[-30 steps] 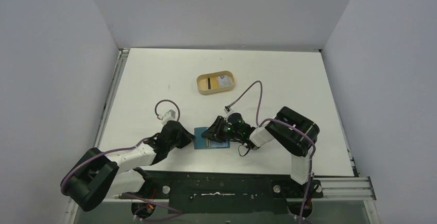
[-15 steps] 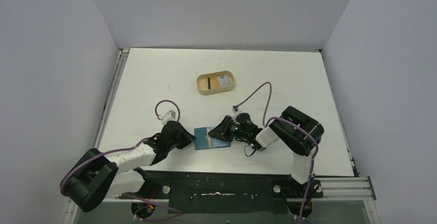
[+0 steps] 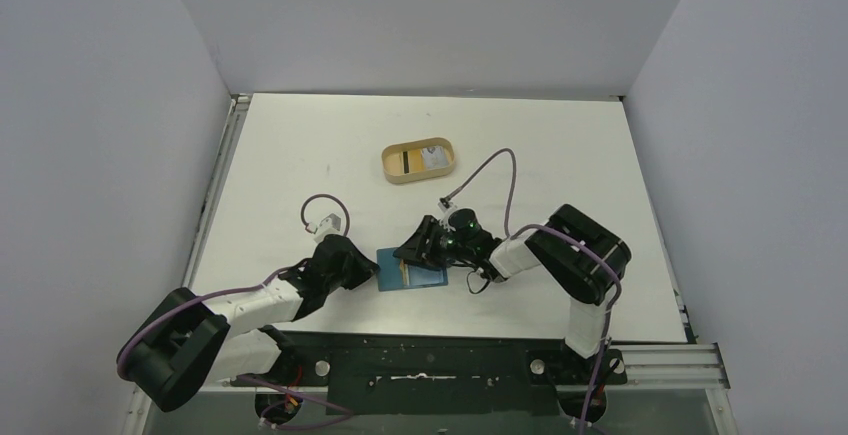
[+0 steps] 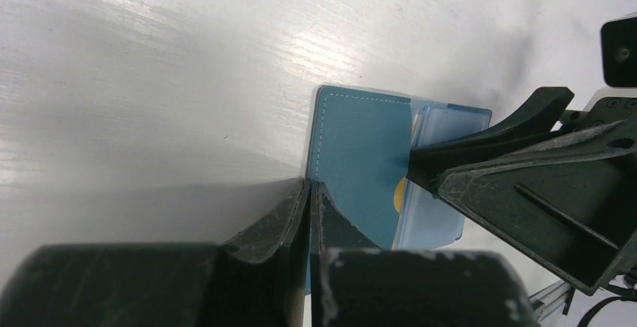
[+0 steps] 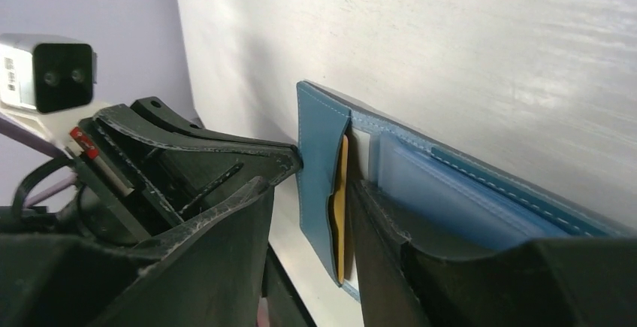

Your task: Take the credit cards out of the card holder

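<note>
The teal card holder (image 3: 418, 275) lies open near the table's front edge. My left gripper (image 3: 372, 270) is shut on its left edge, and the left wrist view shows the teal cover (image 4: 360, 161) pinched between the fingers (image 4: 309, 186). My right gripper (image 5: 314, 188) is open and straddles the teal pocket flap (image 5: 319, 139), one finger on each side. A yellow credit card (image 5: 342, 192) shows edge-on inside that pocket. Pale blue clear sleeves (image 5: 451, 192) lie flat to the right of it. From above, the right gripper (image 3: 415, 250) covers the holder's far half.
A tan oval tray (image 3: 395, 173) stands further back at mid-table, with a pale card (image 3: 433, 158) and a dark-striped one in it. The arms' base rail (image 3: 430, 360) runs just in front of the holder.
The right gripper pulled right, then came back left over the holder, and its jaws have opened. The left gripper and the holder have stayed put.
</note>
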### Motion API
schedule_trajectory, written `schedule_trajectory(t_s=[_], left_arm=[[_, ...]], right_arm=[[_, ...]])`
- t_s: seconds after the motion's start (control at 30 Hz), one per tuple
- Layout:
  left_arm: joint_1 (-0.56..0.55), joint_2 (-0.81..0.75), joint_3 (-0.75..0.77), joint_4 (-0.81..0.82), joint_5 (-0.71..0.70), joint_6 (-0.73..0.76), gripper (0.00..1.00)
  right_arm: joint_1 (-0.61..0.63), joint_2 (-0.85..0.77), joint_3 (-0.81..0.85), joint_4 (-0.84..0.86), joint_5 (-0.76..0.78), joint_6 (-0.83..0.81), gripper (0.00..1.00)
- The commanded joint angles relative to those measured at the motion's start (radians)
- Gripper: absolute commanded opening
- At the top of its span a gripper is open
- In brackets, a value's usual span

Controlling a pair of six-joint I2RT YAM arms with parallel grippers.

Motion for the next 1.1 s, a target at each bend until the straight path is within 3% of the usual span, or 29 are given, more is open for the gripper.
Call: schedule_trajectory(t_s=[0.0, 0.13, 0.23, 0.37, 0.5, 0.93, 1.07], left_arm=[[-0.006, 0.028, -0.021, -0.097, 0.001, 0.018, 0.00], [-0.006, 0.025, -0.024, -0.097, 0.001, 0.017, 0.00], [-0.006, 0.025, -0.024, -0.097, 0.000, 0.017, 0.00], [-0.005, 0.023, -0.025, -0.097, 0.001, 0.015, 0.00], [-0.006, 0.024, -0.024, -0.097, 0.003, 0.017, 0.00], [-0.006, 0.019, -0.025, -0.103, 0.003, 0.017, 0.00], [-0.006, 0.017, -0.025, -0.102, 0.003, 0.017, 0.00]], right_arm=[[0.020, -0.064, 0.075, -0.355, 0.033, -0.172, 0.44], [0.030, -0.088, 0.134, -0.537, 0.046, -0.263, 0.44], [0.031, -0.084, 0.134, -0.557, 0.030, -0.268, 0.43], [0.027, -0.087, 0.107, -0.506, 0.014, -0.250, 0.39], [0.017, -0.071, 0.072, -0.390, 0.002, -0.206, 0.23], [0.024, -0.002, 0.082, -0.256, -0.022, -0.133, 0.22], [0.022, -0.004, 0.072, -0.245, -0.025, -0.125, 0.14]])
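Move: The yellow card's exposed edge, at the mouth of the card holder's left pocket, lies about 3 cm back of the right hand point, roughly level with it sideways and some 2 cm below. The holder's middle is another 3 cm to the right, and the left gripper stands about 5 cm left and 3 cm back of the right hand. From the left hand, that card edge lies roughly 6 cm to the right, about level fore and aft. Bring the right gripper back about 1.5 cm and down 1 cm along the pocket mouth, tipping the fingers some 10 degrees further down as they swing slightly counter-clockwise. Close them from almost half open to nearly shut around the yellow card's exposed edge. Keep the left gripper still and shut at the holder's left edge. ##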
